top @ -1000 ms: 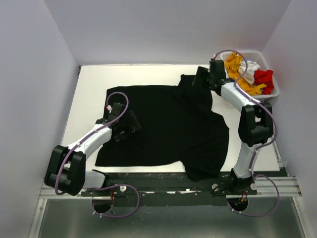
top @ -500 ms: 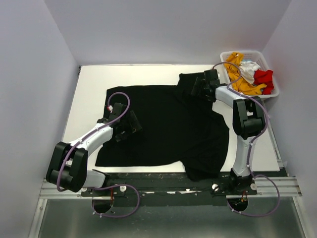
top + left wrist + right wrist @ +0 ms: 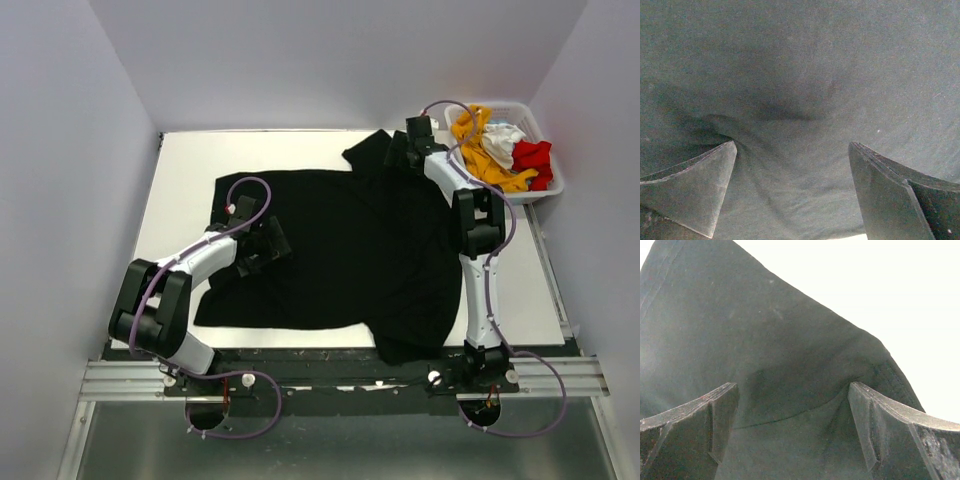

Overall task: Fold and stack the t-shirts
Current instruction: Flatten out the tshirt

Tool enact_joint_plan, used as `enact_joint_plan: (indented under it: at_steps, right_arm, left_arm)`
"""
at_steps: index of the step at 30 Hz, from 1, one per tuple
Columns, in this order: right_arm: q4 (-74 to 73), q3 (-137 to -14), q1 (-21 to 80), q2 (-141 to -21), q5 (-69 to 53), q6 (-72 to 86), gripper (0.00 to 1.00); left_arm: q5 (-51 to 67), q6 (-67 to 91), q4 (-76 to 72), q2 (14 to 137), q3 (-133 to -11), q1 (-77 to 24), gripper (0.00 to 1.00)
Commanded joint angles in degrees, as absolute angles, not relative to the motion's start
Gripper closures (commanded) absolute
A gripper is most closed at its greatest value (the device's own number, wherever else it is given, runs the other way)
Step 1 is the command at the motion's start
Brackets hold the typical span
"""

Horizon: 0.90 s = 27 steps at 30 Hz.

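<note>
The large black t-shirt [image 3: 350, 250] lies spread across the white table [image 3: 190, 170]. My left gripper [image 3: 270, 243] is open and pressed down on the shirt's left part, where black cloth [image 3: 800, 90] fills the whole left wrist view and wrinkles around the left fingertip [image 3: 715, 165]. At the far side my right gripper [image 3: 394, 152] is open too, its fingertips resting on the shirt's far sleeve [image 3: 765, 340], with a seam line running between them. Orange-yellow [image 3: 480, 152], white [image 3: 505, 140] and red [image 3: 532, 158] t-shirts sit bunched in the basket.
The white slatted basket [image 3: 556, 178] stands at the table's far right corner, close to the right arm's forearm. Grey walls close in the table on three sides. Bare table [image 3: 890, 285] shows just beyond the sleeve.
The right gripper came down beside the basket onto the sleeve, staying open. The left gripper moved only slightly over the shirt.
</note>
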<state>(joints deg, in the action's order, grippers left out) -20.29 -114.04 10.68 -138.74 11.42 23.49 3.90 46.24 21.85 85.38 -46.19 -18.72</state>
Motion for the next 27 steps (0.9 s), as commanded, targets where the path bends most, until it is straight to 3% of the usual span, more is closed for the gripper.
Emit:
enact_joint_plan:
  at_steps: [1, 10, 17, 20, 27]
  right_arm:
    - [-26.94, -122.25, 8.30, -146.48, 11.97, 24.04, 0.00]
    - [-25.06, -132.63, 4.78, -152.80, 13.63, 27.43, 0.00]
    - [-18.99, -135.23, 4.27, -152.24, 0.94, 19.92, 0.00]
    - [-18.19, -132.51, 5.05, -147.95, -3.94, 17.33, 0.00]
    - [-16.06, -116.02, 11.89, -131.61, 2.36, 8.92, 0.00]
  left_arm:
    - [5.52, 44.08, 22.89, 89.78, -49.46, -17.72, 0.01]
    - [6.41, 42.82, 25.80, 97.26, -58.63, -15.91, 0.01]
    - [3.43, 42.45, 28.46, 95.92, -62.49, -15.82, 0.02]
    - [2.74, 42.90, 29.02, 92.70, -61.57, -15.90, 0.02]
    - [-3.41, 47.69, 33.19, 76.96, -51.71, -15.87, 0.01]
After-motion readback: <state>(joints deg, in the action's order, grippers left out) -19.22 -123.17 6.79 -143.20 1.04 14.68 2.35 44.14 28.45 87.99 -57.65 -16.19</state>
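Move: The black t-shirt lies under both hands. Its middle is about 16 cm right of the left hand and level with it, and some 30 cm back and 17 cm left of the right hand. The shirt's far-left corner lies roughly 24 cm ahead and 16 cm left of the left hand, its near-left corner 21 cm back and 17 cm left. The far sleeve is about 8 cm left of the right hand and 1 cm ahead; the laundry basket stands some 27 cm to its right. The black t-shirt is pushed along under both wide-open grippers: the left fingers, resting on the cloth, go forward about 5 cm, then lift off while easing back. The right hand sweeps about 6.5 cm forward along the far edge and rightwards towards the basket, then draws back and left, rising slightly and turning counter-clockwise. ##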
